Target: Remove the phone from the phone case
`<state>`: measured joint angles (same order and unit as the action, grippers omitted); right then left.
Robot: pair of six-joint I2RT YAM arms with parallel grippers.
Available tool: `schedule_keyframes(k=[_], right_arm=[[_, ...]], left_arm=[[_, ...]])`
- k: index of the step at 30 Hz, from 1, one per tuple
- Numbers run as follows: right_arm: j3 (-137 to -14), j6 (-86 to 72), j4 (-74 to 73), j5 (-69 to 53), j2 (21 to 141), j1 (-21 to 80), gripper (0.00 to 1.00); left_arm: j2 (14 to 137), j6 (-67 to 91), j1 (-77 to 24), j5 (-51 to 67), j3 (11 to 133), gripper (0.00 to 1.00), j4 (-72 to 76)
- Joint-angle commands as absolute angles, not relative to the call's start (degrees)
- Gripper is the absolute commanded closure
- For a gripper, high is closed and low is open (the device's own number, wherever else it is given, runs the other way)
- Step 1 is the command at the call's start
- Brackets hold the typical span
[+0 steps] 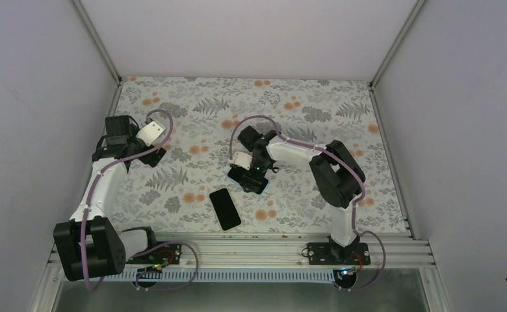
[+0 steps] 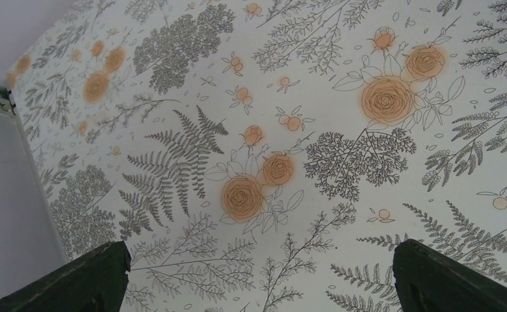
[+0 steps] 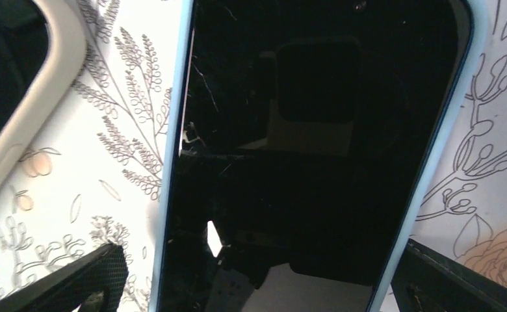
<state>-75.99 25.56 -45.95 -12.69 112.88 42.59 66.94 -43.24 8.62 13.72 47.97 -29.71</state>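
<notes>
A black-screened phone (image 3: 316, 130) in a light blue phone case (image 3: 170, 149) lies flat on the floral cloth at the table's middle (image 1: 256, 184). My right gripper (image 3: 260, 260) hovers low over it, open, with one fingertip outside each long edge of the case and neither visibly touching it. In the top view the right gripper (image 1: 254, 170) covers the phone's middle. My left gripper (image 2: 257, 260) is open over bare cloth at the left of the table (image 1: 152, 155), holding nothing.
A second dark phone-like slab (image 1: 225, 208) lies just left of and nearer than the cased phone. A dark item with a pale beige rim (image 3: 36, 97) shows left of the blue case. White walls enclose the table, and a metal rail (image 1: 264, 244) runs along the near edge.
</notes>
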Motion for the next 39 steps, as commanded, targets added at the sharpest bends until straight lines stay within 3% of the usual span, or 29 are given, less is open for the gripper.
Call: schedule_keyframes(k=[1,7,11,15,23,27,39], right_arm=[[-71.22,22.21,-45.98,-2.91,119.45,43.93,0.00],[-68.28,21.59,-41.61,2.46,120.97,44.34,0.03],[-66.52,22.29,-39.12,5.29,120.19,44.51,0.26],[-65.68,23.00,-38.57,5.44,119.16,44.56,0.41],[-61.29,27.70,-28.95,6.79,108.70,45.41,0.45],[-61.07,29.01,-25.00,6.65,103.81,45.51,0.57],[-63.13,29.94,-19.37,7.34,93.51,48.02,0.49]], left_arm=[[67.30,-42.54,9.05,12.95,48.69,0.00,-30.19],[67.22,-41.65,9.01,11.56,48.57,0.00,-29.63],[67.08,-41.10,9.03,11.44,49.15,0.00,-29.52],[67.26,-40.99,9.05,13.45,50.16,0.00,-30.90],[72.06,-42.14,8.66,32.00,57.08,0.00,-42.99],[77.22,-43.12,7.75,39.75,65.20,0.00,-51.14],[91.97,-36.92,-1.74,43.36,78.13,0.00,-57.93]])
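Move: The phone in the blue case already lies between the right hand's open fingers, its middle about 1 cm ahead, 3 cm to the left and 1 cm below. The other phone, in a pale case, lies some 10 cm back and 12 cm left of that hand at the same table height. From the left hand, the blue-cased phone is about 34 cm to the right, 7 cm back and 14 cm below. The right fingers close on the case's two long sides after easing about 1.5 cm forward and 1 cm down around it, then lift it some 5 cm and a little forward, tipping nearly 30 degrees so the fingertips swing forward. Midway, the left hand starts to sweep about 12 cm right and some 5 cm up, towards the held phone, fingers wide open, rolling its left side down and turning clockwise. ##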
